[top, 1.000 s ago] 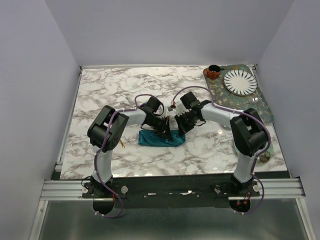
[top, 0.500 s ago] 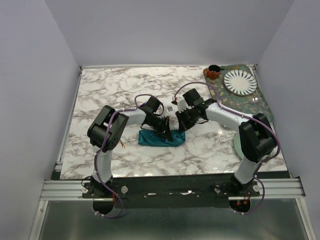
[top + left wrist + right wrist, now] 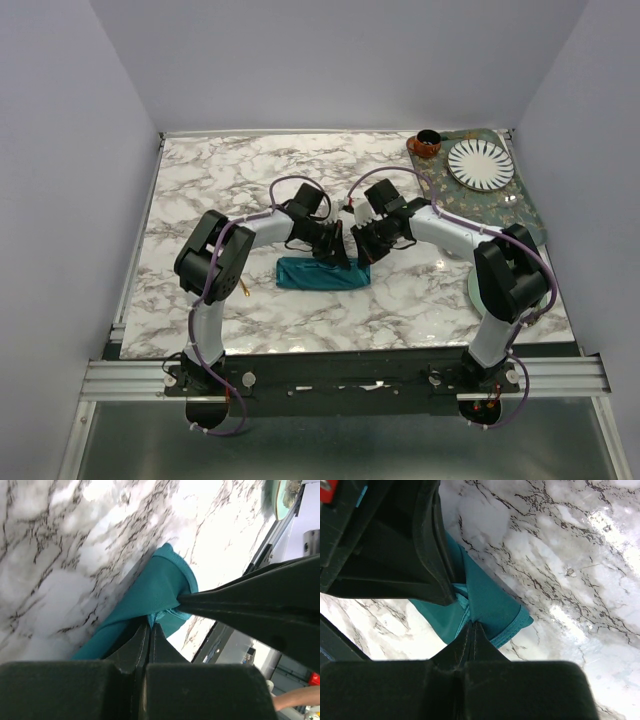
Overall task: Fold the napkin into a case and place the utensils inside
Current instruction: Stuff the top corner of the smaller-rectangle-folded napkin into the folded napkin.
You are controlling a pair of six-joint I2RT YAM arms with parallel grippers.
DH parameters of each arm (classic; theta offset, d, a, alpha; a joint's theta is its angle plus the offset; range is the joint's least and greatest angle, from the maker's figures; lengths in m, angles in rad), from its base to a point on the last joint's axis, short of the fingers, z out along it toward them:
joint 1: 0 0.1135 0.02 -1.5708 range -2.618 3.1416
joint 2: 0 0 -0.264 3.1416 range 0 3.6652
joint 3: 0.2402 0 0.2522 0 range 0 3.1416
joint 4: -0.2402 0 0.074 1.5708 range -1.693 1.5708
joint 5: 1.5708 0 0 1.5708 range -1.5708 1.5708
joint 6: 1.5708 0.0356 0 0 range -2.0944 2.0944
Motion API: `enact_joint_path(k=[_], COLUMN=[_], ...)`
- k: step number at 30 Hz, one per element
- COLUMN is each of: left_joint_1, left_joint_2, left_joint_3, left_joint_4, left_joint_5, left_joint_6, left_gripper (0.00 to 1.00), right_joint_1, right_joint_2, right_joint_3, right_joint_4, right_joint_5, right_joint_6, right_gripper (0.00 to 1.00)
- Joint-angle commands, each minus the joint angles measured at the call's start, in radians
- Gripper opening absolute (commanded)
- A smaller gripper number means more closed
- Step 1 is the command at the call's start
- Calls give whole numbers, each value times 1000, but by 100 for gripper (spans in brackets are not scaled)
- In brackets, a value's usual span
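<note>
The teal napkin [image 3: 318, 274] lies on the marble as a narrow folded strip in the top view. My left gripper [image 3: 337, 252] and right gripper [image 3: 360, 250] meet tip to tip over its far right part. In the left wrist view the left gripper [image 3: 150, 625] is shut on a pinch of the napkin [image 3: 150, 592], with the right gripper's fingers [image 3: 250, 607] reaching in from the right. In the right wrist view the right gripper [image 3: 474, 624] is shut on a fold of the napkin [image 3: 492, 600], right beside the left gripper's fingers [image 3: 415, 555]. A gold utensil [image 3: 244, 290] pokes out by the left arm.
At the back right a dark patterned placemat [image 3: 510, 205] holds a striped plate [image 3: 480, 163] and a brown cup [image 3: 428, 143]. A pale green saucer [image 3: 473, 290] sits half hidden behind the right arm and also shows as the saucer [image 3: 282, 495] in the left wrist view.
Both grippers have risen slightly with the cloth pinched. The napkin is still a narrow strip of about the same length. The right elbow swung outward.
</note>
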State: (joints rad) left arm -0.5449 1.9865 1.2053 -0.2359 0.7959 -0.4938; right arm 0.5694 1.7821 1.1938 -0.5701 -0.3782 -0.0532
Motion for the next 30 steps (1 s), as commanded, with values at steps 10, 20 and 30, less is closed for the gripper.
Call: enact_joint_path(k=[10, 20, 30], left_joint_1=[-6, 3, 148], left_joint_2=[101, 30, -232], left_joint_3=[103, 59, -203], left_joint_4=[-77, 36, 319], left_joint_5=[-44, -30, -6], left_joint_6=[78, 28, -144], left_gripper=[2, 30, 47], right_joint_1=[7, 7, 7], right_joint_2=[-6, -6, -13], right_joint_3=[23, 0, -11], right_joint_4=[-13, -13, -1], right_joint_5=[19, 30, 32], right_joint_6=[-13, -40, -36], right_gripper=[1, 1, 0])
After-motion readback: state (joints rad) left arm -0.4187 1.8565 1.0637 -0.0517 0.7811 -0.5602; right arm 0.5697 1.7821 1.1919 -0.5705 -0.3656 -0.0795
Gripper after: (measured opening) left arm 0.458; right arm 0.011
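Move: The open mouth of the folded napkin's pocket is almost straight under the left fingertips, about 2 cm down and 1 cm back. The napkin's middle lies some 6 cm to the left hand's left, 2 cm back and 3 cm down. The gold utensil is about 24 cm left and 3 cm back, on the table 3 cm below. From the right hand, the pocket mouth lies some 4 cm left, 1 cm back and 2 cm down. The napkin's tucked corner is pushed deeper by the left hand's shut fingers, which ease about 1 cm forward and then press some 1.5 cm down into the pocket. There they open to nearly half and draw out leftward, forward and up, about 5 cm to the left and 4 cm up, turning some 10 degrees counter-clockwise. The right hand stays put and keeps its pinch on the napkin's right end. ##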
